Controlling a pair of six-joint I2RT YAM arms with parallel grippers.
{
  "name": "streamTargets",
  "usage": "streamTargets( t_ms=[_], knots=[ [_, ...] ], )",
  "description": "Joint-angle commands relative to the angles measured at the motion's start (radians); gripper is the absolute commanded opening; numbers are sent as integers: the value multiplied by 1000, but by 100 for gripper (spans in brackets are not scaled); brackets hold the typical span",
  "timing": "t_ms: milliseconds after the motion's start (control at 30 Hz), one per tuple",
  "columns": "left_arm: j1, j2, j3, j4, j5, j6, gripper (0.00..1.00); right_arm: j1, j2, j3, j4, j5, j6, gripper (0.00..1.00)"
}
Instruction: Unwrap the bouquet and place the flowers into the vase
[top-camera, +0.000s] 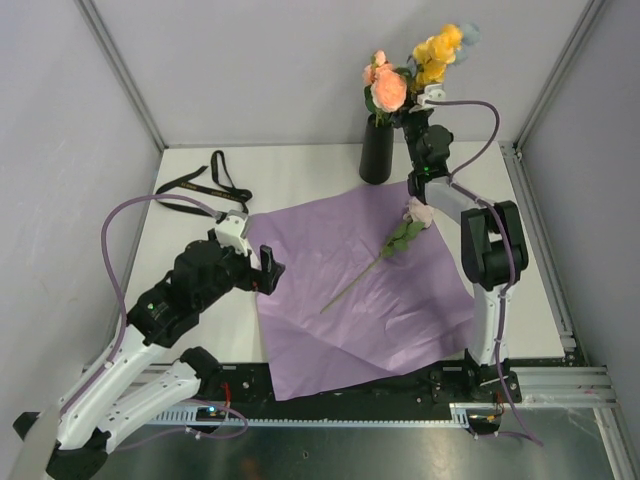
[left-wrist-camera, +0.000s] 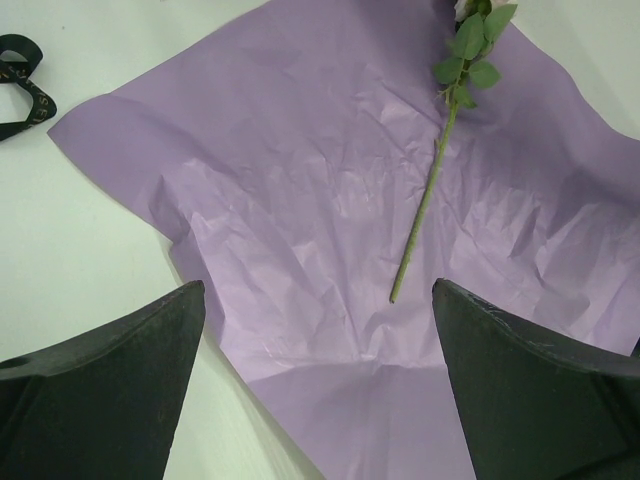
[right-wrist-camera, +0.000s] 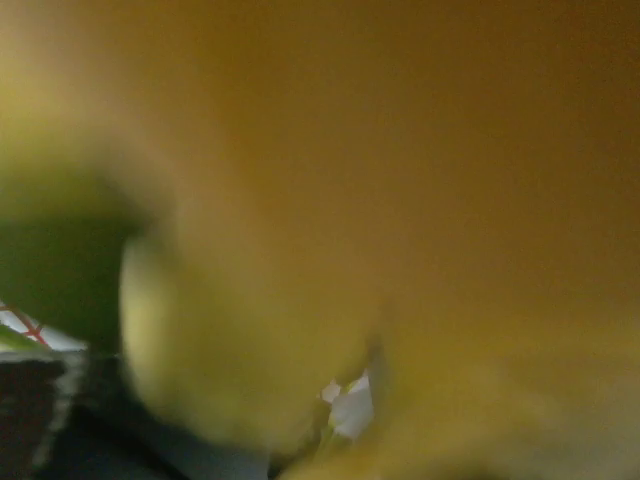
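Note:
The bouquet is undone: its purple paper (top-camera: 360, 290) lies spread flat on the table. The black vase (top-camera: 377, 150) stands at the back, with peach-pink flowers (top-camera: 386, 86) rising from it. Yellow and pale blue flowers (top-camera: 438, 50) stand just right of them, above my right gripper (top-camera: 428, 100), which is raised beside the vase's mouth. Its wrist view is a yellow blur (right-wrist-camera: 400, 180), so its jaws do not show. One flower with a long green stem (top-camera: 372, 264) (left-wrist-camera: 425, 200) lies on the paper (left-wrist-camera: 320, 180). My left gripper (top-camera: 262, 268) (left-wrist-camera: 318, 290) hangs open over the paper's left edge, holding nothing.
A black ribbon (top-camera: 210, 185) (left-wrist-camera: 20, 85) lies loose on the white table (top-camera: 190, 330) at the back left. Grey walls close in the back and both sides. The right arm's upright link (top-camera: 490, 250) stands at the paper's right edge.

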Motion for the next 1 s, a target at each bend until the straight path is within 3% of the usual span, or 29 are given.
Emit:
streamTargets(
  t_ms=[0, 133, 333, 633, 800, 967],
  knots=[
    [3, -7, 16, 13, -10, 24, 100, 7, -158, -22, -162, 76, 58, 47],
    [3, -16, 17, 13, -13, 24, 100, 14, -261, -61, -315, 134, 123, 55],
    [3, -25, 12, 13, -19, 21, 100, 16, -405, -90, -677, 222, 258, 62],
    [3, -17, 14, 9, -44, 28, 100, 9, -658, -285, -1060, 257, 581, 63],
    [4, -14, 14, 7, -49, 29, 100, 10, -712, -301, -1173, 199, 560, 65],
    [4, -13, 13, 5, -64, 27, 100, -3, -740, -301, -1146, 119, 462, 68]
  ],
)
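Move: The right hand, its fingers already partly open among the flower stems, is just above the vase, whose middle lies about 1 cm ahead, 3 cm left and 23 cm below; the yellow blooms hang roughly 2 cm ahead, 7 cm right and 8 cm higher. The last pink rose lies 34 cm below on the purple paper, its middle some 26 cm back and 4 cm left, its bloom about 11 cm back and 9 cm right. From the left hand the rose's middle is 15 cm ahead, 24 cm right, 22 cm below. Open the right fingers wider to leave the yellow flower in the vase, and draw that hand back about 16 cm and some 5 cm right, away from the vase. Lift slightly over the first half, then sink to finish about 5 cm lower, tipping the upward-pointing fingers down by some 45 degrees as they come over the pink rose's leafy end, left side rolling up. ##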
